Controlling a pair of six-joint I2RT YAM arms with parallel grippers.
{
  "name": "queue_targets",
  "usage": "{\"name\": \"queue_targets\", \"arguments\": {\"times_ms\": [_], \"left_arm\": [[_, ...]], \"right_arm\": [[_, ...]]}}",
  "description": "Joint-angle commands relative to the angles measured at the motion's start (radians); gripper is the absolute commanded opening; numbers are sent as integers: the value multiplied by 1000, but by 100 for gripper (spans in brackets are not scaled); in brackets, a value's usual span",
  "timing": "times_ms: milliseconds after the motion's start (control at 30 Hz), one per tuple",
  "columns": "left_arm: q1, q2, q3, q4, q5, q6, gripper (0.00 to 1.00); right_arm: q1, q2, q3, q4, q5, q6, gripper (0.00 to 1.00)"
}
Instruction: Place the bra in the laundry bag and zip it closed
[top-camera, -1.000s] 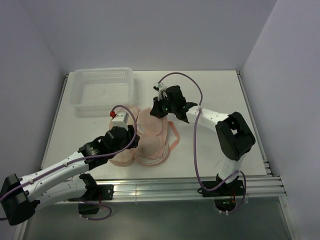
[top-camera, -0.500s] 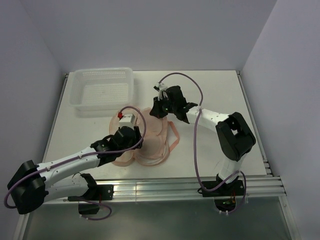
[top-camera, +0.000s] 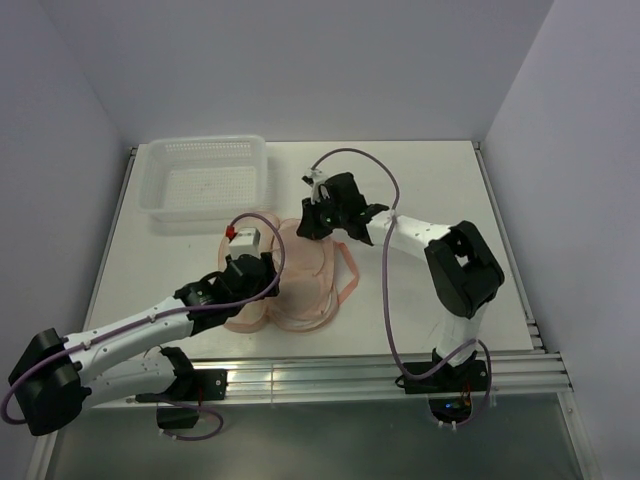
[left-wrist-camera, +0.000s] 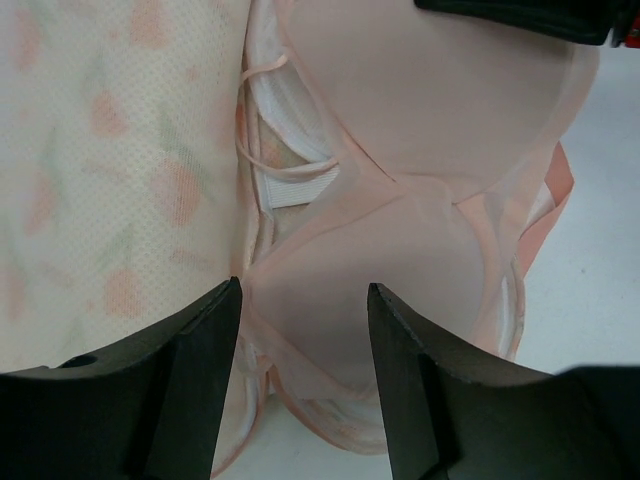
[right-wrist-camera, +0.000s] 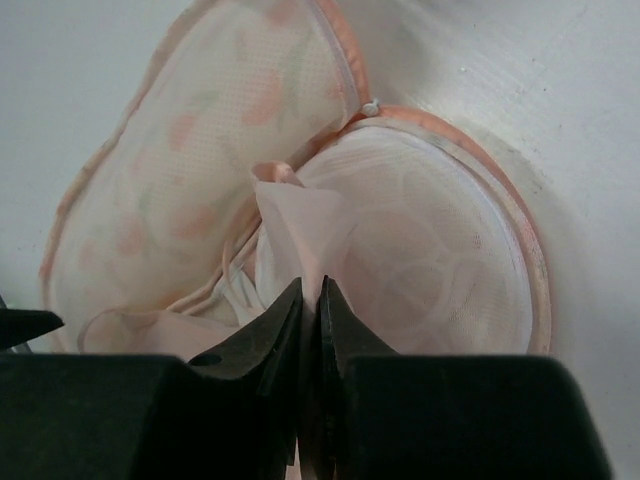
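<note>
The laundry bag (top-camera: 247, 316) lies open near the table's front, its printed mesh flap (left-wrist-camera: 110, 170) spread left and its pale mesh lobe (right-wrist-camera: 440, 260) on the right. The pale peach bra (left-wrist-camera: 400, 150) lies in the open bag, cups up. My left gripper (left-wrist-camera: 305, 310) hovers open just over the nearer cup, one finger (left-wrist-camera: 205, 340) by the flap's edge, and it holds nothing. My right gripper (right-wrist-camera: 311, 292) is shut on a raised fold of the bra (right-wrist-camera: 300, 215) over the far lobe. A small zipper pull (right-wrist-camera: 371, 107) sits on the pink rim.
A white lattice basket (top-camera: 205, 180) stands at the back left of the table. A pink strap (top-camera: 350, 275) trails out to the right of the bag. The table's raised edges run along left and right, with a metal rail at the front.
My left gripper has opened wider and shifted slightly over the bag. The right gripper has edged a little to the left, still pinching the bra fold.
</note>
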Motion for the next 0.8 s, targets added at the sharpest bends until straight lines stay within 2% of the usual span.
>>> {"name": "queue_targets", "arguments": {"times_ms": [0, 67, 233, 400, 433, 533, 733, 767], "left_arm": [[4, -7, 30, -33, -34, -23, 60], [4, -10, 27, -47, -36, -32, 61], [4, -58, 26, -53, -40, -38, 61], [4, -47, 38, -54, -36, -24, 62], [2, -27, 38, -56, -27, -27, 63], [2, 4, 35, -59, 1, -38, 63], [-1, 21, 26, -4, 71, -15, 63], [-2, 28, 32, 2, 79, -9, 64]], "right_arm": [[7, 65, 57, -26, 31, 36, 18], [7, 94, 71, 12, 17, 48, 22], [6, 153, 132, 60, -15, 83, 23], [4, 190, 90, 178, 20, 161, 28], [4, 193, 82, 192, 43, 166, 39], [3, 156, 62, 191, 98, 162, 60], [-10, 40, 77, 125, 122, 119, 83], [-10, 24, 79, 115, 122, 114, 84]]}}
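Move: My right fingers still pinch the far cup of the bra. The middle of the laundry bag's far half lies about 7 cm below them, some 3 cm ahead and 2 cm to the left. The bag's near half is roughly 13 cm back of that middle. The patterned lid lies about 14 cm left of my right hand and 3 cm back, the white basket some 28 cm left and 23 cm ahead. From my left hand the far half's middle is about 13 cm ahead, 9 cm to the right and 6 cm below. I sink my right hand about 4 cm with the pinched cup, down onto the far half of the laundry bag, while easing forward some 3.5 cm and a little left. Low over the bag I spread the fingers wide and let go of the bra, turning the hand roughly 10 degrees clockwise, then start to lift by about 1.5 cm. ##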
